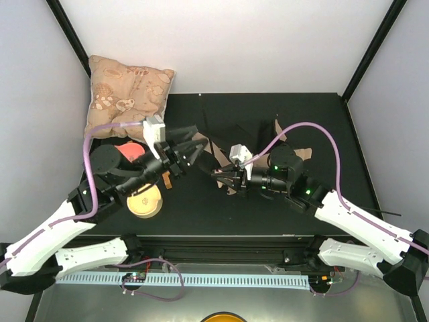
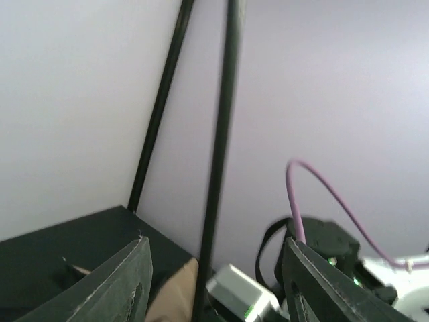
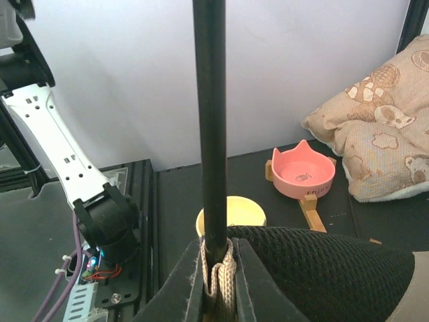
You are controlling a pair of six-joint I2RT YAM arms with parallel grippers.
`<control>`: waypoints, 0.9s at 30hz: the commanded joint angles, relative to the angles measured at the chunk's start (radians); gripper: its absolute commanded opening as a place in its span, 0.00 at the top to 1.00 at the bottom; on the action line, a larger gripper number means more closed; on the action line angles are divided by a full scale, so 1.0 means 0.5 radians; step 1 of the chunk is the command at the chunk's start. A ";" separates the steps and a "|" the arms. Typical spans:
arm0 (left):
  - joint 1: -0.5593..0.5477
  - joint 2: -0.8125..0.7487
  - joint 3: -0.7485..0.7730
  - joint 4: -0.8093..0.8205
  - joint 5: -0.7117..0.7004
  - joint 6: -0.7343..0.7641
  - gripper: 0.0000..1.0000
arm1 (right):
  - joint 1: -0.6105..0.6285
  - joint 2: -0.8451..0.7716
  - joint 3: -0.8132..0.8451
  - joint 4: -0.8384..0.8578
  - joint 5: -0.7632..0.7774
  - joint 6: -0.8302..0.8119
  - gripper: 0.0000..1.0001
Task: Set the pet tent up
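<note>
The pet tent point(image 1: 216, 146) lies collapsed in the middle of the black table, tan canvas over black lining. In the right wrist view my right gripper point(image 3: 218, 260) is shut on a thin black pole point(image 3: 210, 134) and the beige woven loop point(image 3: 221, 275) at its foot, with black mesh fabric point(image 3: 322, 268) beside it. In the left wrist view my left gripper point(image 2: 218, 272) is open, and a thin black pole point(image 2: 218, 174) rises through the gap between its fingers point(image 2: 127, 285) without touching them. Tan canvas point(image 2: 173, 295) shows below. From above, both grippers point(image 1: 192, 151) point(image 1: 224, 178) face each other over the tent's left part.
A puffy beige patterned cushion point(image 1: 127, 94) sits at the back left corner. A pink cat-eared bowl point(image 1: 131, 151) on a wooden stand and a yellow bowl point(image 1: 145, 201) stand under the left arm. White walls with black frame posts point(image 1: 369, 50) enclose the table.
</note>
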State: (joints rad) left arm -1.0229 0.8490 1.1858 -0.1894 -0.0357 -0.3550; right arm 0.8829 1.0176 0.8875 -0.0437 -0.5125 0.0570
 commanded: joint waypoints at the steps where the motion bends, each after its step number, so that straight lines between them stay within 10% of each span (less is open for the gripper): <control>1: 0.263 0.110 0.218 -0.112 0.381 -0.123 0.45 | 0.029 0.011 -0.025 0.039 0.050 0.047 0.99; 10: 0.689 0.284 0.320 0.161 1.366 -0.270 0.51 | 0.042 0.029 0.000 0.005 0.003 0.030 0.99; 27: 0.805 0.344 0.311 0.473 1.655 -0.422 0.83 | 0.053 0.030 0.017 -0.053 -0.065 0.006 0.99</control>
State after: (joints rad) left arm -0.6331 1.0157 1.3048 -0.0010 0.7364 -0.5392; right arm 0.9035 1.0286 0.8875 -0.0517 -0.5270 0.0269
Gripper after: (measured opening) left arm 0.249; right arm 0.091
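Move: The pole's upper stretch, level with the left hand point, stands about 2 cm ahead and 3 cm to its right. The right gripper, already shut on the corded lower part of the pole, is some 16 cm below the left hand, 1 cm ahead and 4 cm to its right; the tent cloth's middle lies roughly 7 cm ahead, 12 cm right and 28 cm down. From the right hand, that upper stretch is about 16 cm up, 1 cm forward and 1 cm left. Bring the left gripper about 4 cm up in all, swinging it first some 3 cm forward, then back and slightly right, while turning it about 25 degrees clockwise so the fingers come to point right around the upright pole. Narrow its fingers to about half their opening, and keep the right gripper shut on the pole's corded lower part, nearly still. ##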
